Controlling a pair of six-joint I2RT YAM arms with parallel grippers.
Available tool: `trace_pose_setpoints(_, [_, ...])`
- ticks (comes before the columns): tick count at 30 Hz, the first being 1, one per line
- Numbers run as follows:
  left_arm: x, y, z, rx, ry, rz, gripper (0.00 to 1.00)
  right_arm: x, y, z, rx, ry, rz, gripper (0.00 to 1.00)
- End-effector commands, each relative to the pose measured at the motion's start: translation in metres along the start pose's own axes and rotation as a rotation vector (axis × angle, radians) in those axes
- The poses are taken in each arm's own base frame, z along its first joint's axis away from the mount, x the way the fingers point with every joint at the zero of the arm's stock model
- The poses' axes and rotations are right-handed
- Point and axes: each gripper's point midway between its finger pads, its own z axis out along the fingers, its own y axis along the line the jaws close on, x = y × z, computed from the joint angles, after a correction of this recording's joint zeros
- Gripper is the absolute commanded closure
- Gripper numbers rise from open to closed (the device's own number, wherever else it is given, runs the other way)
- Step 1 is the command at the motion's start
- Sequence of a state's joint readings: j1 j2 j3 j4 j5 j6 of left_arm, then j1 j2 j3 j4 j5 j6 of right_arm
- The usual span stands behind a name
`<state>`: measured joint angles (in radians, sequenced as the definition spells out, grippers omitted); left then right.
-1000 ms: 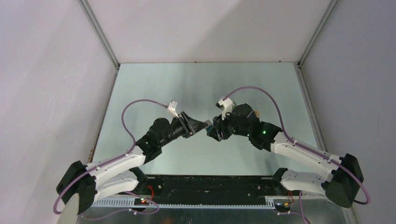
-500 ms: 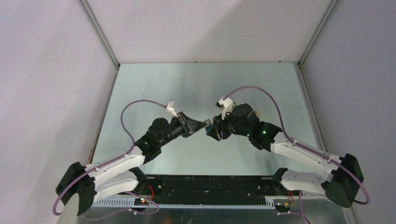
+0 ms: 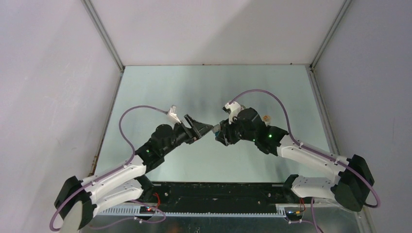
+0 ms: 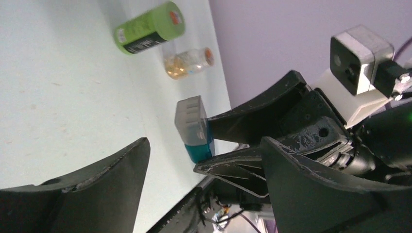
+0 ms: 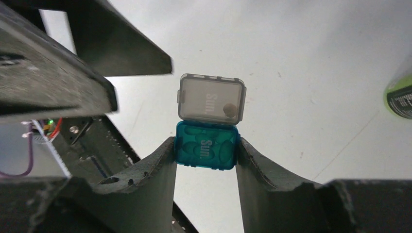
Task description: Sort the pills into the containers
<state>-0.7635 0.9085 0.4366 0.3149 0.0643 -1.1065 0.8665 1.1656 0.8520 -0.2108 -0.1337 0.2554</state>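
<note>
My right gripper (image 5: 206,145) is shut on a small pill box (image 5: 208,145), its fingers on the sides of the teal half. Oval pills show through that teal half. The grey half (image 5: 211,99) sticks out beyond the fingertips, marked "Sun.", with one round pill (image 5: 229,109) in it. My left gripper (image 4: 204,145) stands open right in front of the pill box (image 4: 191,119), with nothing between its fingers. Two containers stand farther off: a dark one with a lime-green top (image 4: 149,28) and a pale one with an orange top (image 4: 188,62). From above, both grippers (image 3: 206,128) (image 3: 219,132) meet mid-table.
The orange-topped container (image 3: 266,118) stands just behind the right wrist in the top view. The green container's edge (image 5: 401,97) shows at the right of the right wrist view. Metal rails and grey walls (image 3: 116,63) border the pale green table (image 3: 194,87).
My left gripper's jaws have spread wide apart beside the pill box. Both arms shifted slightly; the right gripper keeps its hold on the box.
</note>
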Motion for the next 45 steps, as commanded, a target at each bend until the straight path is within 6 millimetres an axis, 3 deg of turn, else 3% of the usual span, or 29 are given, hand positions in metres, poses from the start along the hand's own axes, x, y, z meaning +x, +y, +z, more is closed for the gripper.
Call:
trace_pose_setpoints(1, [-0.025, 0.025, -0.010, -0.146, -0.130, 0.069, 0.11, -0.010, -0.014, 0.007, 0.098, -0.021, 0.015, 0.77])
trace_pose_setpoints(3, [-0.028, 0.047, -0.018, -0.239, -0.162, 0.087, 0.11, 0.002, -0.031, 0.015, 0.169, 0.003, 0.027, 0.76])
trace_pose_setpoints(8, [-0.030, 0.071, -0.029, -0.313, -0.201, 0.100, 0.11, 0.037, -0.057, 0.043, 0.260, 0.077, 0.060, 0.75])
trace_pose_setpoints(16, [-0.025, 0.086, -0.034, -0.347, -0.199, 0.105, 0.11, 0.063, -0.078, 0.071, 0.371, 0.109, 0.089, 0.71])
trace_pose_setpoints(21, [-0.023, 0.090, -0.032, -0.356, -0.189, 0.120, 0.11, 0.079, -0.079, 0.081, 0.376, 0.148, 0.118, 0.61])
trace_pose_setpoints(30, [-0.013, 0.100, -0.020, -0.367, -0.146, 0.122, 0.11, 0.084, -0.082, 0.082, 0.364, 0.170, 0.191, 0.52])
trace_pose_setpoints(38, [-0.009, 0.104, -0.012, -0.377, -0.122, 0.134, 0.11, 0.085, -0.080, 0.078, 0.331, 0.191, 0.202, 0.32])
trace_pose_setpoints(45, [-0.007, 0.105, -0.008, -0.375, -0.109, 0.134, 0.11, 0.076, -0.078, 0.070, 0.310, 0.176, 0.232, 0.32])
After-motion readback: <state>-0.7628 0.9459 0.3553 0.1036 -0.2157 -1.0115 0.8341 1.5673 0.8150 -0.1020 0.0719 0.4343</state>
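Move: The right hand still holds the closed teal-and-grey pill box, about to go down to a bare patch of table roughly 4 cm ahead, 2 cm to its right and 15 cm below. The green bottle stands some 10 cm farther out than that patch and 10 cm to the right of it, the clear pill bottle about 6 cm farther out and 23 cm to the right. From the empty left hand the patch lies about 4 cm ahead, 7 cm right and 16 cm down. The right hand lowers the pill box some 14 cm to the table, easing about 4 cm forward and a little right while the wrist turns clockwise and rolls, then stays down and opens its fingers, letting go of the teal half. Already open and staying so, the left hand draws away from the box, first about 6 cm left while sinking, then mostly down to roughly 10 cm lower, its left side rolling up some 20 degrees. ##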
